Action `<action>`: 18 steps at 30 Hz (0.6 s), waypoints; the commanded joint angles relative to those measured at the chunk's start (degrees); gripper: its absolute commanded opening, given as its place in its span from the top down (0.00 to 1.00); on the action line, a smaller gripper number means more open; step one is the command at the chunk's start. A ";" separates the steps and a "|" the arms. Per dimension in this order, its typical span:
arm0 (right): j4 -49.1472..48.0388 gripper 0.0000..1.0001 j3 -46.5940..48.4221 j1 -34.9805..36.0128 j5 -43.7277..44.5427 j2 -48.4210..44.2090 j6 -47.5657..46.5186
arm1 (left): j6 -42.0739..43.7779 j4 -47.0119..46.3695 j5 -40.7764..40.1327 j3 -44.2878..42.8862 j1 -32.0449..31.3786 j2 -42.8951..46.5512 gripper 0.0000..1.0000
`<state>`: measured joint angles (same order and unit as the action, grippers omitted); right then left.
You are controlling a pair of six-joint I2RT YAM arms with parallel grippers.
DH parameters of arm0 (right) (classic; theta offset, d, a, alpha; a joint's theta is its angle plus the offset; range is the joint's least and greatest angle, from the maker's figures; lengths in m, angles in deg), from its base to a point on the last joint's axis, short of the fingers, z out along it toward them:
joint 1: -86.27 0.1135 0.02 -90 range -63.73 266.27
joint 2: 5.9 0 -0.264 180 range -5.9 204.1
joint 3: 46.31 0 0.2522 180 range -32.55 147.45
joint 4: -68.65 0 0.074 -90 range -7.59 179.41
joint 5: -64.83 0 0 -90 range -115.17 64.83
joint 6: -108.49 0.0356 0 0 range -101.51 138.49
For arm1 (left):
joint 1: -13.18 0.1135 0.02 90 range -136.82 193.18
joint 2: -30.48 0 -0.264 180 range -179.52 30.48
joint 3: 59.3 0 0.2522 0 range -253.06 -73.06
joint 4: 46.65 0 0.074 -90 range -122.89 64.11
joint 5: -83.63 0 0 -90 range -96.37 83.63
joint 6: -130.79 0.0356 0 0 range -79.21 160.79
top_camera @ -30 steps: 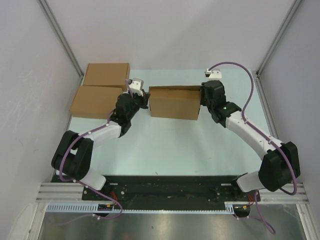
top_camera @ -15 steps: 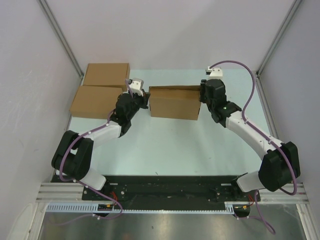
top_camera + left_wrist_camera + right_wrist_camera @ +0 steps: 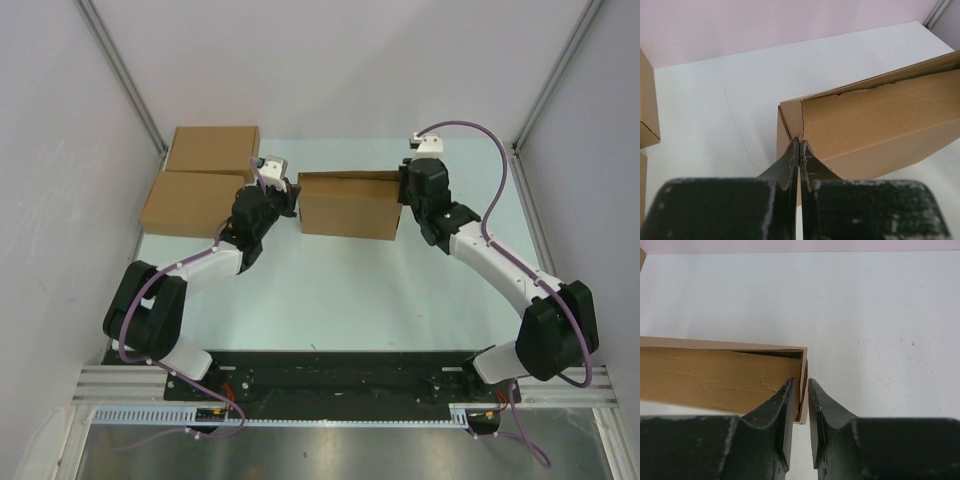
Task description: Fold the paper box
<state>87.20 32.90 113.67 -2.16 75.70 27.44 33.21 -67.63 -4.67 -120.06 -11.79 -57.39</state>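
The paper box (image 3: 345, 205) stands at the middle back of the table as a brown cardboard box with its top partly open. My left gripper (image 3: 291, 199) is shut, and its tips (image 3: 799, 141) pinch the thin cardboard of the box's (image 3: 880, 125) left end between them. My right gripper (image 3: 405, 196) is at the box's right end. In the right wrist view its jaws (image 3: 800, 381) straddle the box's (image 3: 705, 380) right end wall, one finger inside and one outside. They are narrowly open, with slim gaps to the cardboard.
Two made-up flat brown boxes lie at the back left, one (image 3: 213, 148) behind the other (image 3: 195, 203); the edge of one (image 3: 647, 110) shows in the left wrist view. White enclosure walls with metal posts close in both sides and the back.
The right wrist has shifted slightly toward the back along the box's right end. The box and the left arm have not moved.
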 commanded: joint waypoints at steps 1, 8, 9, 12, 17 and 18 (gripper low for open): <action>-3.22 0.79 -0.06 -0.33 0.11 1.80 -0.77 | -1.13 12.24 2.97 1.39 -1.48 -3.27 1.00; -3.92 0.87 -0.15 -0.41 0.55 2.95 -0.69 | -0.69 12.59 2.88 1.21 -1.48 -3.09 1.00; -4.01 0.89 -0.06 -0.42 0.55 2.95 -0.78 | -0.69 12.68 2.88 1.21 -1.48 -3.09 1.00; -4.18 0.93 -0.15 -0.33 0.90 2.86 -0.78 | -0.69 12.77 2.96 1.21 -1.48 -2.92 1.00; -4.27 0.98 -0.15 -0.15 0.90 2.86 -0.95 | -0.69 12.68 2.88 1.04 -1.48 -2.83 1.00; -4.01 1.00 -0.15 0.02 1.08 2.95 -0.87 | -0.69 12.77 2.88 1.04 -1.48 -2.83 1.00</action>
<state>86.00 32.79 113.52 -2.08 78.44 26.94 33.26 -67.17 -4.67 -120.33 -11.81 -57.39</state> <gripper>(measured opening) 0.031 0.006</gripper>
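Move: The paper box's right end wall, upright and still unpinched, stands practically at the right hand, its middle about 1 cm left and 4 cm below. The box's far long panel runs some 4 cm ahead, its middle about 10 cm left; the near long panel lies roughly 3 cm back and 10 cm left. The left end wall is about 20 cm left, level with the hand. From the left hand the right end wall lies some 20 cm right and 1 cm ahead. The box's right end wall is taken between the right hand's fingers: they sink over its rim by just under 2 cm, easing forward slightly, then stop while the partly open fingers close and pinch the wall from both sides. The left hand stays in place, shut on the left end wall. ##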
